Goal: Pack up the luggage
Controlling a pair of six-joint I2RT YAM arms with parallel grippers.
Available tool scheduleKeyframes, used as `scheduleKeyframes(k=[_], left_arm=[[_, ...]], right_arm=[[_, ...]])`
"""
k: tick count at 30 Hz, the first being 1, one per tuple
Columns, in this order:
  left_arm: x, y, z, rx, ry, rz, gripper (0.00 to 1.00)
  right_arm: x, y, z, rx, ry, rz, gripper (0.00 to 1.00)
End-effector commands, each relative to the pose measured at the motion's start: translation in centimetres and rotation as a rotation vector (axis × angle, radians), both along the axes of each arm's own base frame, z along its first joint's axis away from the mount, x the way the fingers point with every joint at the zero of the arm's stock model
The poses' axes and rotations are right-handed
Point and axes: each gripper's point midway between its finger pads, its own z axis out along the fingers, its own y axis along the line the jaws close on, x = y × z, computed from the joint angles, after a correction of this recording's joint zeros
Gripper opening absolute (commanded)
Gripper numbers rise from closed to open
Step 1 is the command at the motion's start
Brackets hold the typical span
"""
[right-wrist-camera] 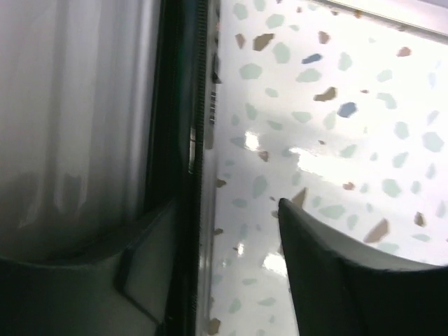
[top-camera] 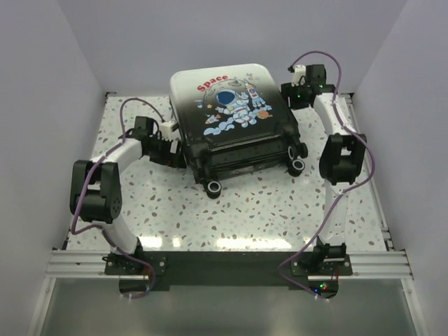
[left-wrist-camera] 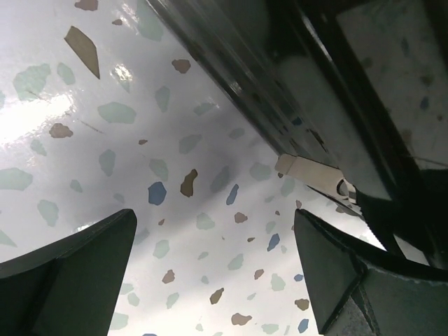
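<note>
The luggage [top-camera: 231, 119] lies flat and closed on the speckled table, astronaut print and red "Space" word facing up, black wheels [top-camera: 213, 186] toward the arms. My left gripper [top-camera: 175, 145] sits low at its left side. In the left wrist view this gripper [left-wrist-camera: 215, 217] is open, with only table between the fingers, and the suitcase's dark edge and a metal zipper pull [left-wrist-camera: 304, 170] lie just beyond to the upper right. My right gripper [top-camera: 294, 93] is at the far right corner. In the right wrist view its jaws [right-wrist-camera: 220, 210] stand apart beside the shell [right-wrist-camera: 70, 105] and zipper seam [right-wrist-camera: 203, 105], gripping nothing.
White walls enclose the table [top-camera: 280, 210] on the left, back and right. The metal rail [top-camera: 224, 262] with both arm bases runs along the near edge. The right arm's elbow [top-camera: 343, 157] hangs beside the suitcase's right side.
</note>
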Motion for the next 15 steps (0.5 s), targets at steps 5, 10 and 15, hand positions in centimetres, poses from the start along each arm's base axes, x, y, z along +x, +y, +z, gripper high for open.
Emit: scheduleKeyframes(k=[5, 10, 15], left_arm=[[1.5, -2.8, 4.9, -0.091, -0.201, -0.093, 1.0], [-0.1, -0.1, 7.3, -0.174, -0.345, -0.071, 1.0], [-1.1, 1.8, 10.6, -0.128, -0.64, -0.066, 1.0]], right_arm=[[-7.6, 2.3, 14.5, 0.078, -0.131, 0.161, 0.93], [-14.4, -0.5, 17.4, -0.048, -0.103, 0.249, 0.99], [-21.6, -1.0, 15.5, -0.076, 0.065, 0.32, 0.99]])
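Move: The closed suitcase stands between the two hands. Its middle is about 12 cm ahead of the left hand, 19 cm to its right and 6 cm higher. From the right hand the middle lies some 10 cm back, 18 cm to the left and slightly lower. The suitcase's near-left wheel is roughly 11 cm back and 13 cm right of the left hand; the near-right wheel is about 25 cm back and 2 cm right of the right hand. Up and back, quickly, the right hand comes free of the suitcase's right side, rising some 20 cm and drawing back about 16; it swings out rightward first, then in again, fingers spreading from half to fully open as the wrist turns a little counter-clockwise. The left hand, wide open, hesitates, then lifts about 6 cm off the left side, easing back and left while its fingers tip up some 20 degrees. ##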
